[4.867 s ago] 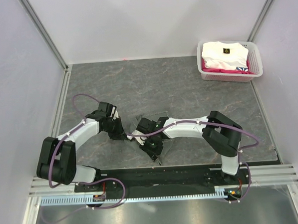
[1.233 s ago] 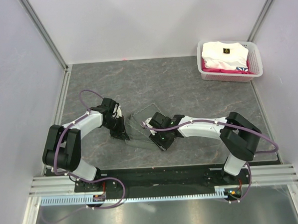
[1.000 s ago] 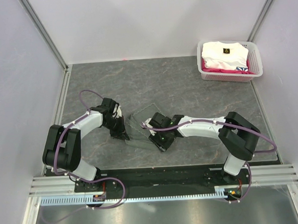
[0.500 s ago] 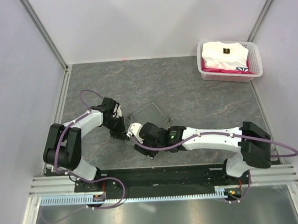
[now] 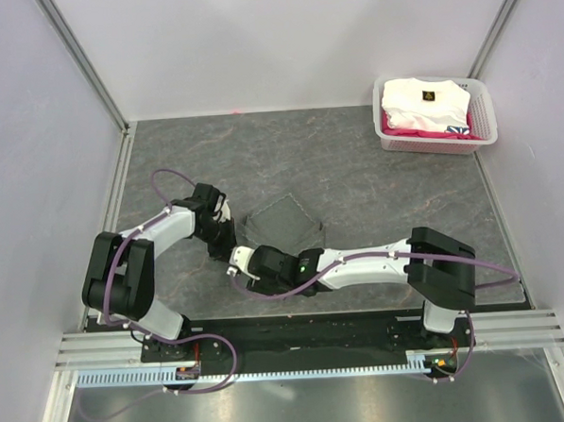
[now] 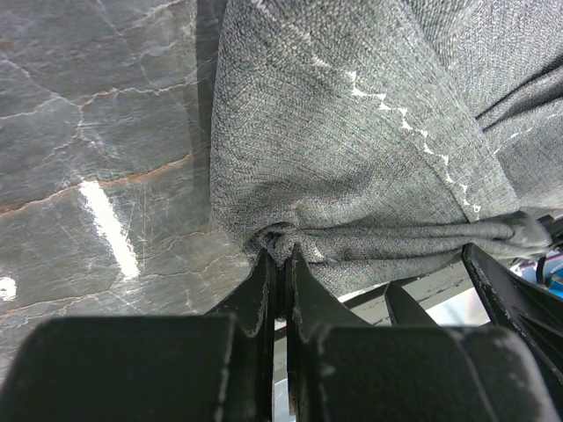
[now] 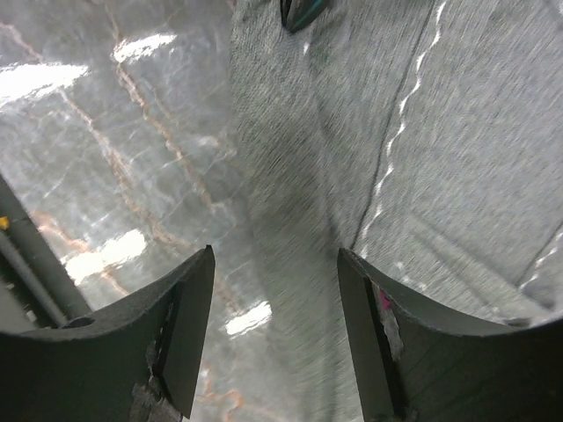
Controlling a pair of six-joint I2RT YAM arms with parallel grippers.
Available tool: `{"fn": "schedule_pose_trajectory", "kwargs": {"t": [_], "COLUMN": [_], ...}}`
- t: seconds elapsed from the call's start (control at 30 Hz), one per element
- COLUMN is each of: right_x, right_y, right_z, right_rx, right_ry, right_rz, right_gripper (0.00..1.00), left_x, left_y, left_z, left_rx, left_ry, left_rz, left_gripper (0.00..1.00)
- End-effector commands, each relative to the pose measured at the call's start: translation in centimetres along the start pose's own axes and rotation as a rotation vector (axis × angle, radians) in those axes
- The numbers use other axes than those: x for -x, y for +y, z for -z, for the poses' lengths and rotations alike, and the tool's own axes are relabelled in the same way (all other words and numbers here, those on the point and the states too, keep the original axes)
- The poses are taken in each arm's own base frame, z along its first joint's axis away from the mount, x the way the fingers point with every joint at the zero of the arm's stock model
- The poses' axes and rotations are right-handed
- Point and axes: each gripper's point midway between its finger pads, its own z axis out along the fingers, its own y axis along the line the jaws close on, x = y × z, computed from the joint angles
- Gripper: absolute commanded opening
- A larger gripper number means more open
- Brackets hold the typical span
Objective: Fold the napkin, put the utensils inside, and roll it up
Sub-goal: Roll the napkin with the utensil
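The grey-green napkin (image 5: 281,225) lies folded on the tabletop, its pale zigzag hem showing in both wrist views. My left gripper (image 5: 224,242) is shut on a bunched corner of the napkin (image 6: 352,132), its tips (image 6: 281,255) pinching the cloth just above the table. My right gripper (image 5: 237,261) reaches across to the napkin's near-left edge, just in front of the left gripper. Its jaws (image 7: 275,255) stand open over the edge of the napkin (image 7: 422,132), with nothing between them. The utensils are out of view.
A white basket (image 5: 485,115) holding a white folded garment (image 5: 423,100) stands at the back right corner. The right arm (image 5: 379,263) stretches low across the near table. White walls and metal rails close in the table.
My right gripper has opened and turned by the napkin's near-left edge. The napkin now lies flatter. The left gripper has kept its grip in place.
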Motion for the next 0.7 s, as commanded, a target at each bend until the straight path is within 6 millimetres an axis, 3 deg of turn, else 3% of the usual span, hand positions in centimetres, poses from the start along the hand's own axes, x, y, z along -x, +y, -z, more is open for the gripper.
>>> {"fn": "schedule_pose_trajectory", "kwargs": {"t": [0.0,0.27,0.4,0.6,0.67], "right_x": [2.7,0.8,-0.1,-1.9,-2.8], "right_y": [-1.1,-1.4,-1.5,1.9,3.1], "right_z": [-0.5,-2.4,-2.9,-2.7,-2.7], "right_rx": [-0.051,-0.012,0.061,0.279,0.340], "right_ry": [-0.065,-0.005,0.027,0.108,0.140], "right_rz": [0.055,0.057,0.039,0.014,-0.010], "right_gripper": [0.66,0.65,0.53,0.31,0.29], "left_x": [0.3,0.5,0.4,1.4,2.1], "left_y": [-0.3,-0.5,-0.5,-1.0,-1.3], "left_z": [0.3,0.4,0.4,1.3,2.1], "left_rx": [-0.009,-0.019,-0.020,-0.021,-0.017], "left_ry": [0.012,0.010,0.010,-0.044,-0.087], "left_rz": [-0.018,-0.031,-0.041,-0.051,-0.056], "left_gripper": [0.02,0.02,0.02,0.03,0.13]}}
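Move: The napkin's near rolled edge, at the spot the right hand goes for, lies about 2 cm ahead of that hand and some 3 cm below, running between its open fingers. The edge's left end, still in the left fingers, is roughly 5 cm ahead and 5 cm left; the flat far corner is about 17 cm ahead, 8 cm right. From the left hand, the right hand's spot is about 5 cm right and 3 cm back, nearly level. The napkin's rolled edge is taken by the right hand, which sinks onto it and works forward over it, some 3 cm in all. Its half-open fingers begin closing partway down and narrow to about half their gap around the bunched cloth, the wrist tipping slightly. The left hand stays in place, its fingers keeping the left end pinched. ##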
